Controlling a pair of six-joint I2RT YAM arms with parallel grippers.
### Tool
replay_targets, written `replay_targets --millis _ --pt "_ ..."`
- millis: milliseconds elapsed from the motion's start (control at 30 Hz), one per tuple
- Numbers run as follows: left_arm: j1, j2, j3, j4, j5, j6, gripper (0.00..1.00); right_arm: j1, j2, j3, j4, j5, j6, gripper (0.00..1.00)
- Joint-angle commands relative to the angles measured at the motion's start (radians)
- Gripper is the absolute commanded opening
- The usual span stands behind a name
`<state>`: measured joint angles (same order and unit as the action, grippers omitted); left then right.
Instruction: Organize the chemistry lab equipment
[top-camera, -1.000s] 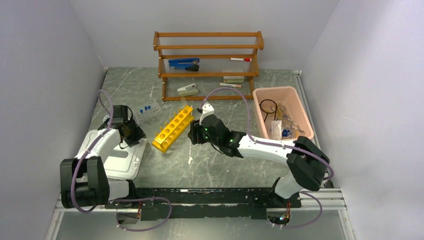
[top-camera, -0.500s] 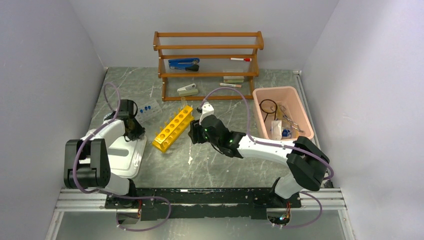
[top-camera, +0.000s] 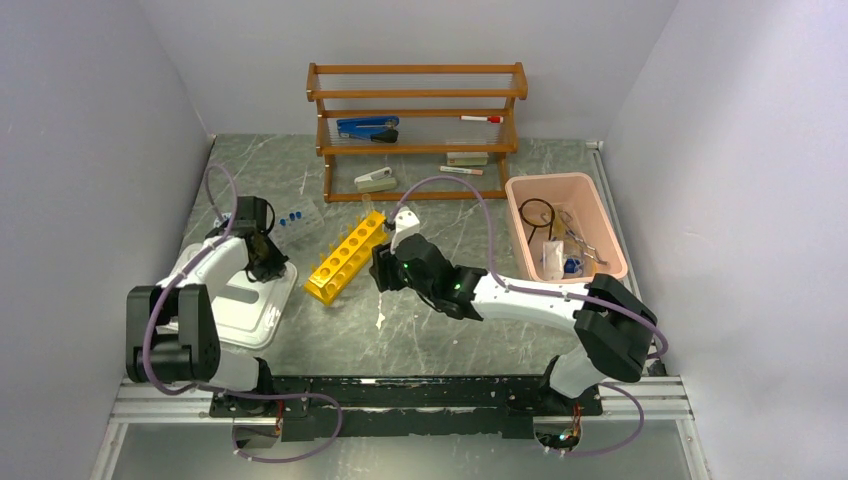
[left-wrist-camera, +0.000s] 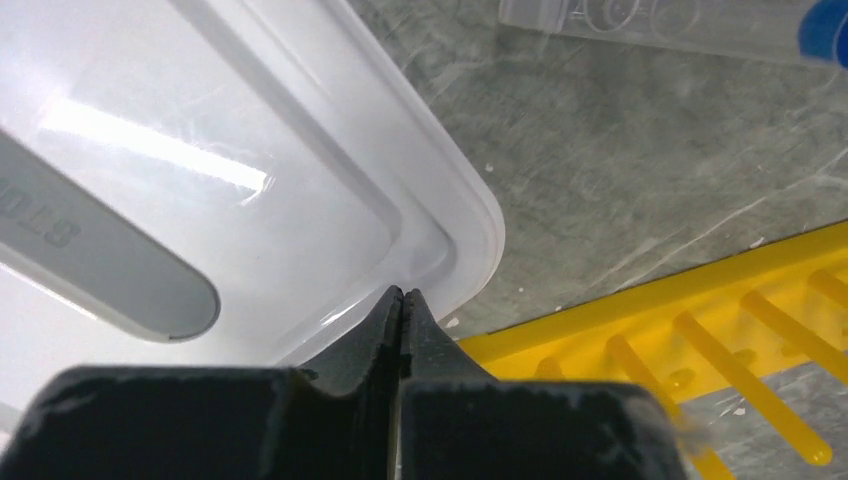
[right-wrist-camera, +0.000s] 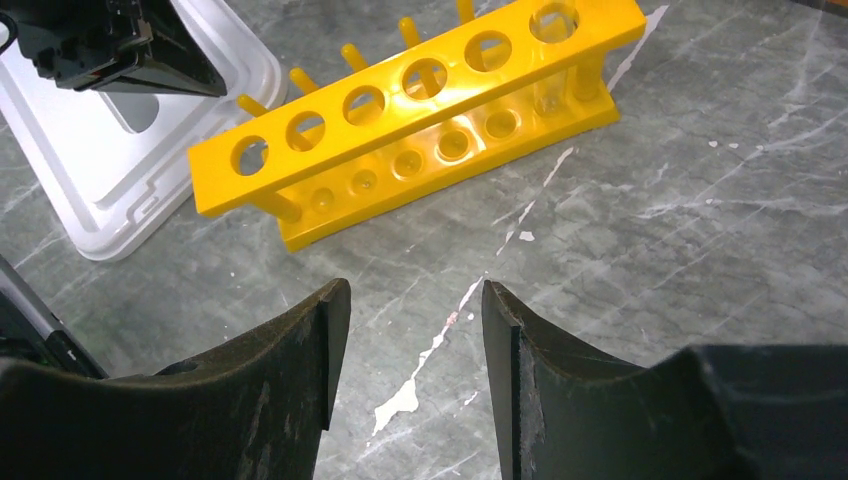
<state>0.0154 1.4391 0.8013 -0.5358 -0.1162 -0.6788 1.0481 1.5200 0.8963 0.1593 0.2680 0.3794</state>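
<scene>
The yellow holed test-tube rack (top-camera: 346, 255) lies slantwise mid-table; in the right wrist view the rack (right-wrist-camera: 420, 110) has a clear tube (right-wrist-camera: 553, 45) in its far end hole. My left gripper (top-camera: 274, 267) is shut, fingertips pressed together (left-wrist-camera: 402, 296) over the rounded corner of a white plastic lid (left-wrist-camera: 300, 180), with nothing visible between them. My right gripper (top-camera: 381, 272) hangs open (right-wrist-camera: 415, 300) just right of the rack, above bare table. A clear bag (top-camera: 296, 219) with blue-capped tubes lies behind the left gripper; its edge (left-wrist-camera: 650, 20) shows in the left wrist view.
A wooden shelf rack (top-camera: 418, 125) with a blue stapler (top-camera: 367, 127) and markers stands at the back. A pink bin (top-camera: 600, 215) at the right holds a black ring and small items. The white lid (top-camera: 240, 305) lies at the left. Walls close in on both sides.
The left gripper's jaws closed as that arm swung its elbow toward the near edge, tips staying at the lid's corner. The right gripper shifted slightly left toward the rack, still open.
</scene>
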Motion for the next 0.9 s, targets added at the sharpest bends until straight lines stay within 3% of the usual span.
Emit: replay_targets --millis 0,133,267,433,633,733,867 --pt "-0.005 -0.07 -0.015 -0.038 -0.01 -0.038 0.14 0.009 0.001 0.025 0.018 0.023 -0.01 0.54" --pt "-0.002 -0.088 0.009 -0.078 -0.058 -0.024 0.37 0.009 -0.014 0.015 0.017 0.022 -0.004 0.54" --pt "0.04 -0.126 0.041 -0.121 -0.13 0.006 0.5 0.01 -0.035 0.001 0.017 0.028 -0.003 0.54" --pt "0.203 -0.16 0.083 -0.215 -0.196 0.042 0.58 0.01 -0.05 0.0 0.002 0.027 -0.009 0.54" --pt "0.456 -0.251 -0.023 -0.272 -0.178 -0.033 0.75 0.009 -0.041 0.047 -0.051 0.015 -0.036 0.54" --pt "0.521 -0.266 -0.056 -0.291 -0.18 -0.078 0.77 0.009 -0.041 0.063 -0.075 0.006 -0.055 0.54" --pt "0.589 -0.247 -0.097 -0.281 -0.144 -0.115 0.71 0.01 -0.053 0.07 -0.101 0.008 -0.071 0.54"
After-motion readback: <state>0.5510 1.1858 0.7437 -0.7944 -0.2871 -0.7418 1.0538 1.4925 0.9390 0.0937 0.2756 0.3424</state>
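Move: The lid's middle lies about 13 cm left of my left hand, 6 cm back and 2 cm below; my fingers are shut close over its right rim near the far corner. The yellow rack stands some 13 cm to my left hand's right and 2 cm ahead, the blue-capped tubes about 10 cm ahead and 2 cm right, the jar 9 cm ahead and 12 cm left. From my right hand the lid is some 35 cm left, 3 cm back, 12 cm below. I open my left fingers wide and lift away from the lid's right rim by about 5 cm, then swing left across the lid, some 14 cm, and draw back about 11 cm, turning the hand roughly 35 degrees counter-clockwise. At the end I start sinking again over the near side of the lid, fingers still open and clear of it. ##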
